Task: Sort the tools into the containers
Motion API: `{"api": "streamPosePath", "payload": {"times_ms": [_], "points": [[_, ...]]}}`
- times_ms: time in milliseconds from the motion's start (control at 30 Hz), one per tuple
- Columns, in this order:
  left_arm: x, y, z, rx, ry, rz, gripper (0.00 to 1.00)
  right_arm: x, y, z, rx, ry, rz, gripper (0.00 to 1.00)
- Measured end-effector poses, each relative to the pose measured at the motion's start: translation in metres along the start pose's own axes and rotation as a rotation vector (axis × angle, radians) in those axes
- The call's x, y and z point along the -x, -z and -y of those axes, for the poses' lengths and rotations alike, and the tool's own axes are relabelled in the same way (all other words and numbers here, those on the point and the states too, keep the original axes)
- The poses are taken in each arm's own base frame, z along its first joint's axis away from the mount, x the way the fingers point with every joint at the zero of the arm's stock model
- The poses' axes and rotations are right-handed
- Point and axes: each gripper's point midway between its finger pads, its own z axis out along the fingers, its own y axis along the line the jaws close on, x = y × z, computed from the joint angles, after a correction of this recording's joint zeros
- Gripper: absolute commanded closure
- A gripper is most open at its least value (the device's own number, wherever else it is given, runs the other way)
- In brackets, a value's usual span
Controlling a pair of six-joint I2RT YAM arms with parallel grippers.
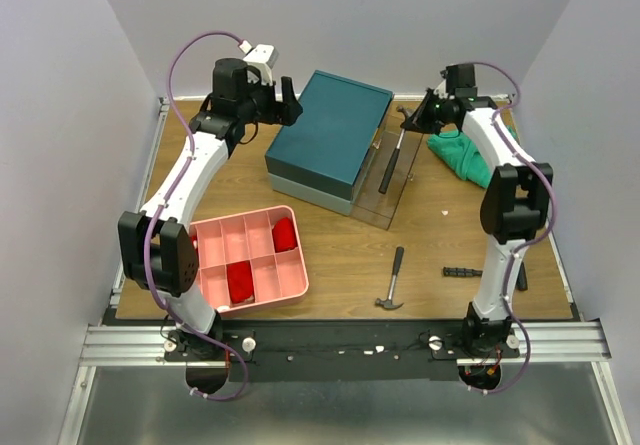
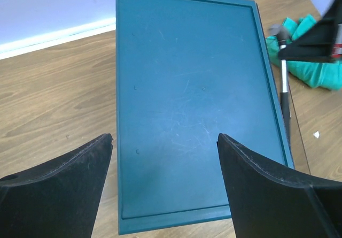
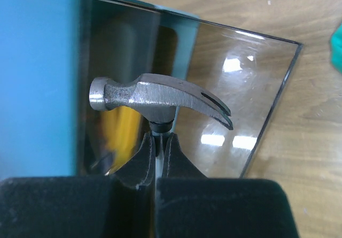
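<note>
The dark teal box [image 1: 330, 135] stands mid-table with a clear drawer [image 1: 388, 187] pulled out to its right. My right gripper [image 1: 418, 115] is shut on a steel-headed hammer [image 1: 392, 160], gripping the thin neck just under the head [image 3: 155, 96]; the black handle hangs down over the open drawer [image 3: 240, 99]. Something yellow [image 3: 120, 131] shows inside the drawer. My left gripper [image 2: 164, 139] is open above the box lid [image 2: 187, 88], holding nothing. A second hammer [image 1: 395, 280] and a black tool [image 1: 465, 272] lie on the table in front.
A pink divided tray [image 1: 262, 285] holding red items sits front left. A green cloth [image 1: 460, 157] lies beside the drawer under my right arm. White walls close in the table on three sides.
</note>
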Motion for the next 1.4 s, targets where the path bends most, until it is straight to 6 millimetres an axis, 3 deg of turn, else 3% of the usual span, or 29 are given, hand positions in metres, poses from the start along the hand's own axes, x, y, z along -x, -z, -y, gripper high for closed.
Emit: {"api": "streamPosePath", "payload": {"times_ms": [100, 167, 233, 333, 500, 633, 700, 867, 933, 1033, 1200, 1300, 1400], "points": [[-0.003, -0.001, 0.005, -0.005, -0.023, -0.009, 0.09, -0.015, -0.028, 0.012, -0.023, -0.016, -0.056, 1.0], [-0.003, -0.002, 0.006, -0.003, -0.037, -0.01, 0.09, -0.022, -0.037, 0.014, -0.03, -0.017, -0.079, 0.83], [-0.004, -0.002, 0.007, -0.002, -0.048, -0.013, 0.09, -0.025, -0.04, 0.012, -0.028, -0.012, -0.087, 0.65], [-0.005, -0.002, 0.007, 0.001, -0.056, -0.016, 0.09, -0.023, -0.039, 0.005, -0.012, 0.008, -0.081, 0.52], [-0.002, -0.002, 0.009, 0.001, -0.059, -0.01, 0.09, -0.027, -0.033, -0.001, 0.004, 0.016, -0.089, 0.43], [0.006, -0.003, 0.012, -0.005, -0.065, 0.006, 0.09, -0.031, -0.011, -0.002, 0.005, 0.062, -0.094, 0.36], [0.008, -0.003, 0.013, -0.007, -0.068, 0.011, 0.09, -0.027, 0.01, -0.004, 0.015, 0.125, -0.072, 0.33], [0.008, -0.003, 0.013, -0.006, -0.069, 0.012, 0.09, -0.006, 0.092, 0.007, 0.059, 0.537, 0.016, 0.29], [0.008, -0.003, 0.013, -0.004, -0.069, 0.012, 0.09, -0.007, 0.121, 0.022, 0.062, 0.664, 0.029, 0.29], [0.007, -0.003, 0.013, -0.002, -0.07, 0.01, 0.09, -0.028, 0.154, 0.069, 0.03, 0.896, -0.049, 0.31], [0.007, -0.003, 0.013, -0.002, -0.07, 0.009, 0.09, -0.079, 0.17, 0.156, 0.016, 1.104, -0.309, 0.31], [0.007, -0.003, 0.013, -0.002, -0.07, 0.01, 0.09, -0.133, 0.179, 0.208, 0.027, 1.206, -0.503, 0.31], [0.007, -0.003, 0.013, -0.002, -0.07, 0.009, 0.09, -0.16, 0.187, 0.229, 0.042, 1.285, -0.603, 0.31]]}}
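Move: The right hand holds the claw hammer by the neck just above the open drawer, whose middle lies some 11 cm below it, about 5 cm back and 3 cm to the left. The teal box stands about 19 cm to its left and 1 cm farther out; the green cloth is about 20 cm to its right, 1 cm back, and the black mallet roughly 30 cm back and 20 cm right. From the left hand the drawer is about 24 cm right, 2 cm back and 24 cm below. The right fingers let go of the hammer's neck in the drawer, opening to about two thirds after a 4–5 cm lowering with a slight shift left. The empty hand then lifts some 10 cm clear and swings back and to the right, sinking again towards the black mallet, while the wrist rolls and turns roughly 70 degrees counter-clockwise. ##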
